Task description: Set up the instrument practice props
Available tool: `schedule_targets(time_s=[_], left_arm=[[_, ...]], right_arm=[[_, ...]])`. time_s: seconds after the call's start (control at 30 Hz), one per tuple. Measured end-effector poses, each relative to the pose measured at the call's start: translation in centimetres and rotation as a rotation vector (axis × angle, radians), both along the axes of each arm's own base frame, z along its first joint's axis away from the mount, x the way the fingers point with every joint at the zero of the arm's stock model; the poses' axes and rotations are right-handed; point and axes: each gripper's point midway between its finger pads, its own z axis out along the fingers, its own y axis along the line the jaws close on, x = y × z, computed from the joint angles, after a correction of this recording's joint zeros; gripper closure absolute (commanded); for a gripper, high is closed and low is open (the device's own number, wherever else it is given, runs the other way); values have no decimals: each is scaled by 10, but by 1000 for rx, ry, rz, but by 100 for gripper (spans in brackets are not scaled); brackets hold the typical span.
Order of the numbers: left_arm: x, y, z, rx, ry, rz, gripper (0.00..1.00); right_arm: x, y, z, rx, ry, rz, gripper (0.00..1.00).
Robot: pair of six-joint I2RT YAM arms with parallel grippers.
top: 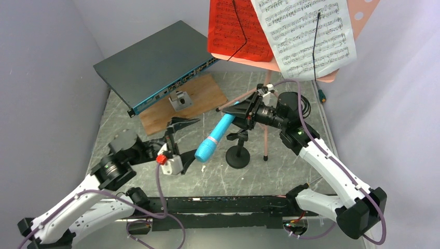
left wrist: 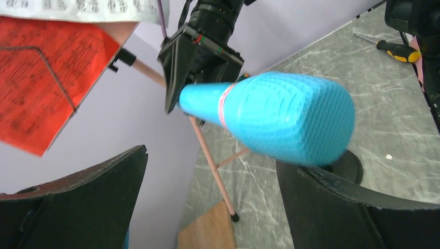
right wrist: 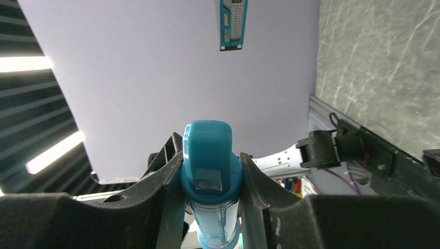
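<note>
My right gripper (top: 248, 111) is shut on the handle end of the cyan-blue microphone (top: 215, 137) and holds it slanted above the table. Its head points at my left gripper (top: 191, 140). The black round-base mic stand (top: 237, 155) stands just right of the head. In the right wrist view the fingers (right wrist: 166, 192) clamp the microphone (right wrist: 210, 155). In the left wrist view my left gripper (left wrist: 212, 207) is open and empty, with the microphone head (left wrist: 290, 119) just beyond its jaws. The salmon-pink music stand (top: 363, 15) stands at the back and holds a red page (top: 236, 28) and a white page (top: 306, 36).
A dark grey network switch (top: 155, 65) leans at the back left. In front of it lies a wooden board (top: 202, 98) with a small metal bracket (top: 180, 99). A stand leg (top: 265, 137) comes down right of the mic stand. A screwdriver (left wrist: 397, 50) lies at the far right.
</note>
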Motion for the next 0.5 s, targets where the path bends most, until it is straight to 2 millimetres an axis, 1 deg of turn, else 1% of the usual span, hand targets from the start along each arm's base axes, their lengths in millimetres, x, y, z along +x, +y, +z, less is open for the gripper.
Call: schedule_targets(time_s=[0.07, 0.2, 0.27, 0.37, 0.4, 0.5], left_arm=[[7, -16, -2, 10, -19, -34, 2], [14, -43, -8, 25, -24, -110, 10], [14, -52, -9, 26, -24, -149, 17], [11, -59, -3, 2, -43, -192, 29], [10, -60, 0, -9, -50, -202, 30], [5, -61, 12, -46, -82, -223, 29]], right_arm=[[2, 2, 2, 27, 23, 3, 100], [4, 4, 4, 68, 58, 3, 100], [4, 4, 5, 85, 74, 8, 100], [4, 5, 6, 114, 92, 13, 100], [4, 6, 7, 126, 101, 15, 100], [3, 7, 9, 164, 125, 28, 100]])
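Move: Just to the right of the open left fingers, about 5 cm off, 1 cm farther out and nearly level, is the middle of the blue microphone, its thick head slanting back towards the robot. The right hand already holds its handle end; the microphone's middle lies some 7 cm back and 3 cm left of that hand. The black mic stand is roughly 2 cm ahead, 5 cm right and 27 cm below the right hand. Reaching right about 6 cm, the left hand brings its open fingers around the blue microphone beside its head, easing off and rising slightly at the end. It turns some 15 degrees clockwise and starts to close, by roughly a third; a firm touch can't be made out. The right hand keeps its grip on the handle nearly in place, tilting its fingers up about 10 degrees. ##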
